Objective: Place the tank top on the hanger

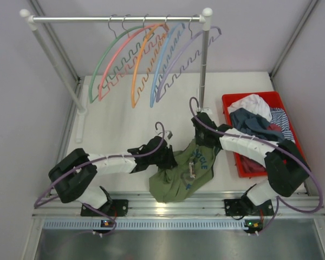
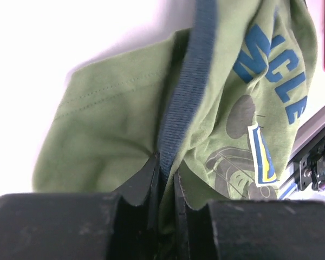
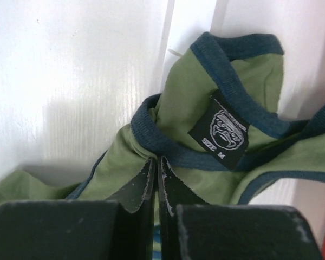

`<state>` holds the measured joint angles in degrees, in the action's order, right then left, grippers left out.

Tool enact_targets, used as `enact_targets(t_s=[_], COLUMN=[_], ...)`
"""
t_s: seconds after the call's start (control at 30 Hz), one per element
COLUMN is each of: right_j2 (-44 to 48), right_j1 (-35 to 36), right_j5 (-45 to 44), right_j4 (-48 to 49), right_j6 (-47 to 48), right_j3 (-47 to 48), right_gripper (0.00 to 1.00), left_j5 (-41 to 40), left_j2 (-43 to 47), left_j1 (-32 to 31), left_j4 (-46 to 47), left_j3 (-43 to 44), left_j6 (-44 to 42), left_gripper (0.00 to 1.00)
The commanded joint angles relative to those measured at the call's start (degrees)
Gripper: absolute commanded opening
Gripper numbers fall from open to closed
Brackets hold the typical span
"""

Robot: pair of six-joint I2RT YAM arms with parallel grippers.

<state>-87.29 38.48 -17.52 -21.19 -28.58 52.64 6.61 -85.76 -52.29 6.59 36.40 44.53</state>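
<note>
The olive-green tank top (image 1: 179, 176) lies crumpled on the white table between my two arms, chest graphic facing up. My left gripper (image 1: 168, 157) is at its left edge. In the left wrist view the left gripper (image 2: 167, 162) is shut on the navy trim of the tank top (image 2: 108, 108). My right gripper (image 1: 203, 138) is at the garment's far right end. In the right wrist view the right gripper (image 3: 158, 160) is shut on a fold of the tank top (image 3: 189, 103) beside the navy neck band and black size label (image 3: 222, 130). The green hanger (image 1: 105, 59) hangs leftmost on the rack.
A white rack with a metal rail (image 1: 119, 19) stands at the back and also carries pink (image 1: 111, 70), orange (image 1: 138, 65), blue (image 1: 160, 65) and purple (image 1: 179, 62) hangers. Its right post (image 1: 204, 59) stands just behind my right gripper. A red bin (image 1: 249, 96) of clothes sits at the right.
</note>
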Motion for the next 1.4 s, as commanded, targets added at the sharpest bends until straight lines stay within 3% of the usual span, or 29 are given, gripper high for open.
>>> enact_targets(t_s=[0.0,0.17,0.3,0.37,0.4,0.47,0.5,0.63,0.73,0.8,0.87,1.03,1.27,1.37], right_j2=[10.4,23.5,34.7,35.6,34.7,31.1,29.3,21.9,20.9,22.3,24.1,31.9,42.2,46.4], right_j1=[0.0,2.7,9.3,13.3,18.2,23.7,27.8,33.1,33.2,33.1,33.1,33.0,32.0,31.7], right_j5=[-0.7,-1.3,0.0,0.6,0.5,-0.9,-1.1,-0.7,-0.4,-1.6,-3.7,-8.4,-18.9,-23.8], right_j4=[-2.9,-9.8,-12.1,-12.4,-12.3,-10.5,-9.2,-4.7,-2.5,-3.6,-5.5,-14.4,-32.4,-37.6], right_j6=[-1.8,-8.5,-16.1,-21.1,-22.8,-27.9,-29.5,-33.6,-33.8,-33.6,-33.3,-34.1,-39.8,-42.3], right_j3=[1.6,-3.9,-11.8,-16.4,-17.6,-20.3,-20.6,-22.1,-23.1,-22.9,-22.0,-18.1,-11.5,-9.5], right_gripper=[0.0,0.0,0.0,0.0,0.0,0.0,0.0,0.0,0.03,0.11,0.28,0.47,0.46,0.44], left_j5=[-6.1,-13.1,-14.3,-12.3,-11.9,-10.5,-10.0,-8.6,-7.8,-8.2,-7.8,-3.5,-0.9,-2.4], left_j2=[5.4,10.5,16.7,19.0,21.3,23.4,25.4,29.8,32.3,33.8,34.6,33.5,24.7,20.5], left_j1=[-0.1,0.5,2.5,3.5,3.9,3.8,3.8,3.8,3.8,3.8,3.8,3.8,0.2,-4.1], left_j4=[-6.6,-17.8,-23.9,-24.3,-24.6,-25.1,-25.6,-28.8,-32.7,-35.4,-36.1,-33.1,-22.7,-17.5], left_j3=[-0.2,-0.5,-2.6,-4.4,-4.7,-4.7,-4.2,-0.8,2.8,5.0,6.3,9.6,11.4,13.4], left_j6=[-0.9,2.4,6.1,6.8,7.1,6.6,6.4,3.9,1.7,0.6,-0.6,-4.3,-5.6,-6.3], left_gripper=[0.1,0.0,0.0,0.01,0.11,0.19,0.32,0.63,0.71,0.72,0.72,0.72,0.71,0.71])
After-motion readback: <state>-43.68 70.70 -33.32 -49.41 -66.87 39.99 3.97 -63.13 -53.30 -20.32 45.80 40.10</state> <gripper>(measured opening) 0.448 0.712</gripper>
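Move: The olive tank top lies spread on the table, pinched by both hands: its middle is about 5 cm right of the left hand and 3 cm back, and about 11 cm back and 6 cm left of the right hand, barely below either. From the right hand, the white rack foot lies some 6 cm ahead and 1 cm right, and the red bin about 28 cm right and 4 cm farther out. The tank top's far edge, still pinched by the right hand, is lifted about 10 cm and swung back towards the robot some 20 cm, then lowered near the table's front; those fingers open and rise off it. The left hand meanwhile draws its pinched cloth leftward and slightly up, opens, climbs clear, then comes back right above the cloth. ##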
